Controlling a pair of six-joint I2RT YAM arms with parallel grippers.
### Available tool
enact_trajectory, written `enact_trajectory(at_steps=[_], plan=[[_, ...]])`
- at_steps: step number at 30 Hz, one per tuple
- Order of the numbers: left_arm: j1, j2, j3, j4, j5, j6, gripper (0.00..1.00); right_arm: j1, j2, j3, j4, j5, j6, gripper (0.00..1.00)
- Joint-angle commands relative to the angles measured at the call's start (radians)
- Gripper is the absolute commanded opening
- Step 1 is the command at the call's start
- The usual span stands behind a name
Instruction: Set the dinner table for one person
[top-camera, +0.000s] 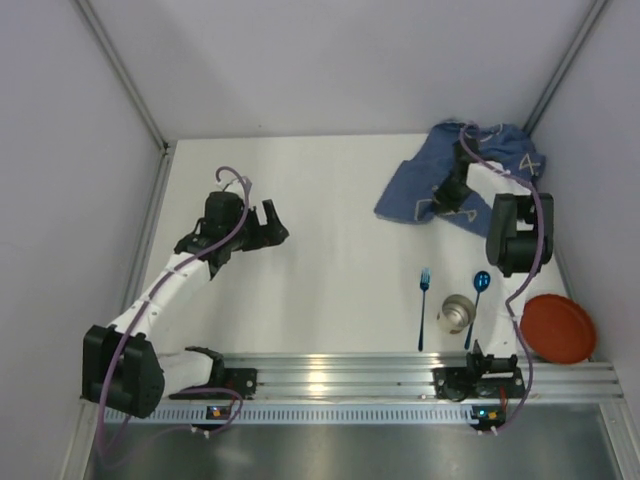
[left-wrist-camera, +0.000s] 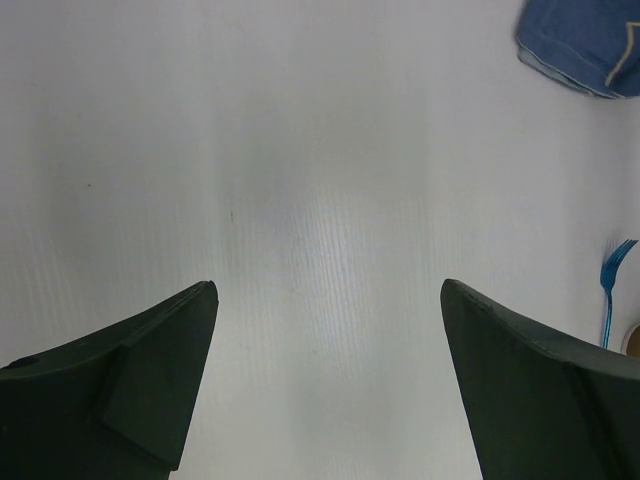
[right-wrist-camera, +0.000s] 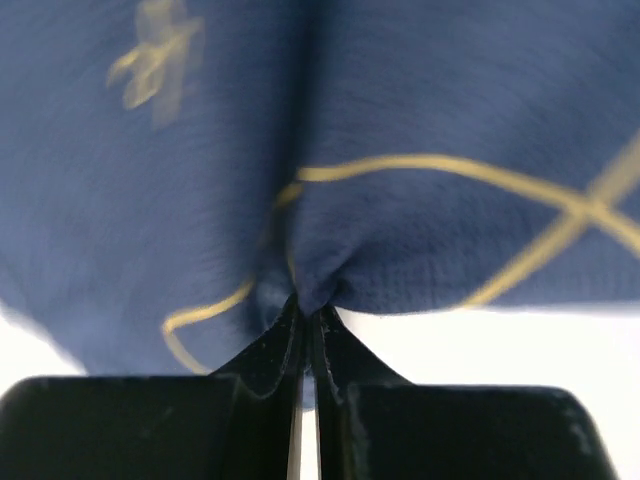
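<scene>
The dinner table (top-camera: 330, 250) is a wide white top. A crumpled dark blue cloth mat (top-camera: 420, 185) with pale line drawings lies at its far right. My right gripper (top-camera: 447, 205) is down on the mat's near edge. In the right wrist view the gripper (right-wrist-camera: 310, 305) is shut, pinching a fold of the mat (right-wrist-camera: 450, 150). My left gripper (top-camera: 272, 228) hangs over the left middle of the table. Its jaws (left-wrist-camera: 328, 300) stand wide open with only bare tabletop between them.
A blue fork (top-camera: 423, 305), a small metal cup (top-camera: 456, 315) and a blue spoon (top-camera: 478, 300) lie near the right arm's base. A red plate (top-camera: 558, 328) sits at the near right corner. Walls enclose the table on three sides.
</scene>
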Motion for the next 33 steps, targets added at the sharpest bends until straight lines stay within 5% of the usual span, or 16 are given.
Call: enact_trajectory(at_steps=[1, 4, 6, 7, 10, 18, 23, 33], plan=[[0.001, -0.044, 0.055, -0.019, -0.031, 0.052, 0.99, 0.230, -0.115, -0.016, 0.218, -0.297, 0.248, 0.00], [0.003, -0.049, 0.077, -0.046, -0.042, 0.068, 0.98, 0.402, -0.028, 0.094, 0.541, -0.489, 0.416, 0.00], [0.003, -0.061, 0.083, -0.058, -0.043, 0.075, 0.98, 0.478, 0.116, 0.358, 0.554, -0.541, 0.459, 0.81], [0.003, -0.065, 0.083, -0.062, -0.043, 0.083, 0.99, 0.495, 0.150, 0.433, 0.554, -0.541, 0.484, 0.99], [0.003, -0.092, 0.084, -0.103, -0.047, 0.097, 0.98, 0.517, 0.189, 0.521, 0.608, -0.541, 0.525, 1.00], [0.003, -0.115, -0.007, -0.098, -0.076, 0.069, 0.98, 0.437, -0.097, 0.029, 0.696, -0.535, 0.399, 1.00], [0.003, -0.027, -0.015, -0.075, -0.116, 0.077, 0.99, 0.368, -0.254, -0.213, 0.537, -0.486, 0.266, 1.00], [0.003, 0.102, 0.051, -0.123, -0.068, 0.043, 0.98, 0.338, -0.244, -0.227, 0.106, -0.118, 0.031, 1.00]])
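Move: My right hand already pinches the blue cloth at its near side. The bare middle of the table, where the cloth goes, is about 30 cm to this hand's left, 6 cm back and some 2 cm below. Of the neighbours, the fork is about 26 cm back and 10 cm left, the metal cup 27 cm back and 2 cm left, the spoon 26 cm back and 4 cm right. From my left hand, that bare middle lies roughly 12 cm right, 6 cm ahead and 14 cm below. I fling the pinched cloth fast to the left with my right hand, sweeping about 40 cm and climbing nearly 20 cm while its left side rolls up some 50 degrees. Partway the fingers snap wide open and let go; then the hand swings back right and down over the cloth, unrolling. My open left hand lifts slightly, then sinks and tips down towards the table. ##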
